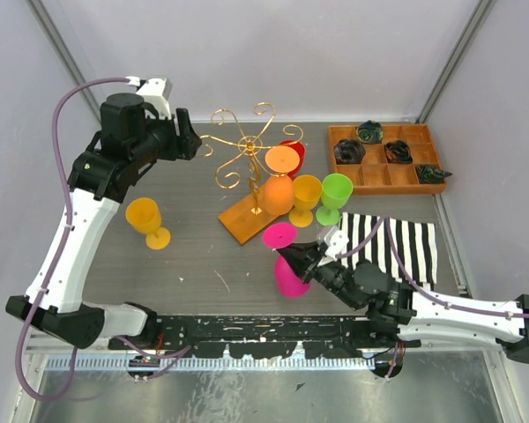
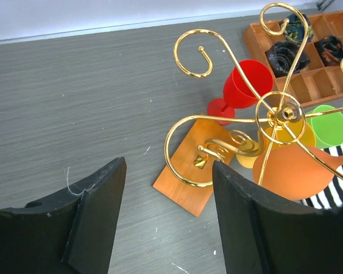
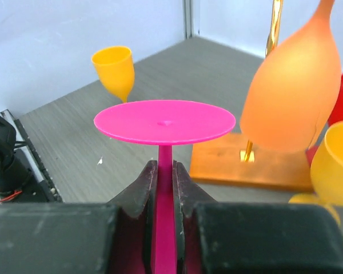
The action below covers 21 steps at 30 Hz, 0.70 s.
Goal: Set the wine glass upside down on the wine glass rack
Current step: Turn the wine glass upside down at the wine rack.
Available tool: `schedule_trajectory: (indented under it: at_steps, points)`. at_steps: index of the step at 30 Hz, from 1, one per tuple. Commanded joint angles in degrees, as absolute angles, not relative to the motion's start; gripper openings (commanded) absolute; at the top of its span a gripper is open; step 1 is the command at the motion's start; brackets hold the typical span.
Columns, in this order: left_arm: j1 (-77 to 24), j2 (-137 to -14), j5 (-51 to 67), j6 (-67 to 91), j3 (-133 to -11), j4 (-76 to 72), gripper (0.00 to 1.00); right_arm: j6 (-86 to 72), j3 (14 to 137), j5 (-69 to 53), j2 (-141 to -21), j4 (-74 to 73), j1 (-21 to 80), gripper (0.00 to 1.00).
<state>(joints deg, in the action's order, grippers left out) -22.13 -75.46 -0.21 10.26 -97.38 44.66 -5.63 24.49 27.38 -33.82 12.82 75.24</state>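
Note:
My right gripper (image 3: 166,165) is shut on the stem of a pink wine glass (image 3: 164,121), held upside down with its round foot on top; the top view shows that pink wine glass (image 1: 286,264) just in front of the wine glass rack. The rack is gold scroll wire (image 1: 242,145) on a wooden base (image 1: 240,225). An orange glass (image 1: 278,192) hangs upside down from it. My left gripper (image 2: 168,165) stands open with nothing between its fingers, beside the rack's left scroll arms (image 2: 188,154).
A yellow-orange glass (image 1: 145,220) stands at the left of the table. Red (image 1: 295,148), yellow (image 1: 306,198) and green (image 1: 336,194) glasses stand just right of the rack. A compartmented wooden tray (image 1: 383,179) sits back right, with a striped cloth (image 1: 397,242) in front of it.

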Motion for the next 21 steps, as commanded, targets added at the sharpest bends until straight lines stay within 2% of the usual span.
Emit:
schedule_trajectory:
  at_steps: [1, 6, 12, 21]
  points:
    - [-19.4, -74.1, 8.4, 13.4, -94.7, 37.9, 0.70, 11.6, 19.9, 24.6, -34.3, 40.5, 75.2, 0.01]
    - [-18.6, -74.8, 10.1, 15.8, -91.7, 34.1, 0.73, 17.2, 21.0, 24.2, -41.3, 50.2, 75.3, 0.01]
    - [-18.5, -74.7, 11.8, 20.0, -86.5, 28.1, 0.72, 20.7, 22.6, 19.3, -50.0, 64.6, 75.2, 0.01]
    - [-18.4, -74.0, 10.4, 19.7, -83.3, 26.0, 0.72, 24.4, 30.2, 28.4, -61.6, 68.9, 74.6, 0.01]
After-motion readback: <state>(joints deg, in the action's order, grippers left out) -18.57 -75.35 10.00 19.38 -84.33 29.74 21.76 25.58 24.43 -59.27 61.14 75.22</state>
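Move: The magenta wine glass, already held foot-up in the right fingers, goes towards the wine rack's front-left hook, some 14 cm ahead, 13 left and 10 above that hand. The orange glass hangs 18 cm ahead, 2 left and 6 up; the rack hub is 20 ahead, 9 left, 11 up. The left hook lies about 3 cm ahead of the open left hand, 4 right, 3 below; the hub is about 3 ahead, 13 right, 4 below. The magenta glass rises about 7 cm in the right hand's closed grip and swings left and a little forward towards the rack, while that wrist tips its fingers up by nearly 30 degrees. Meanwhile the left hand, fingers staying wide open, sinks about 4 cm and eases forward and right onto the left hook's place, rolling its left side down; contact there can't be told. ##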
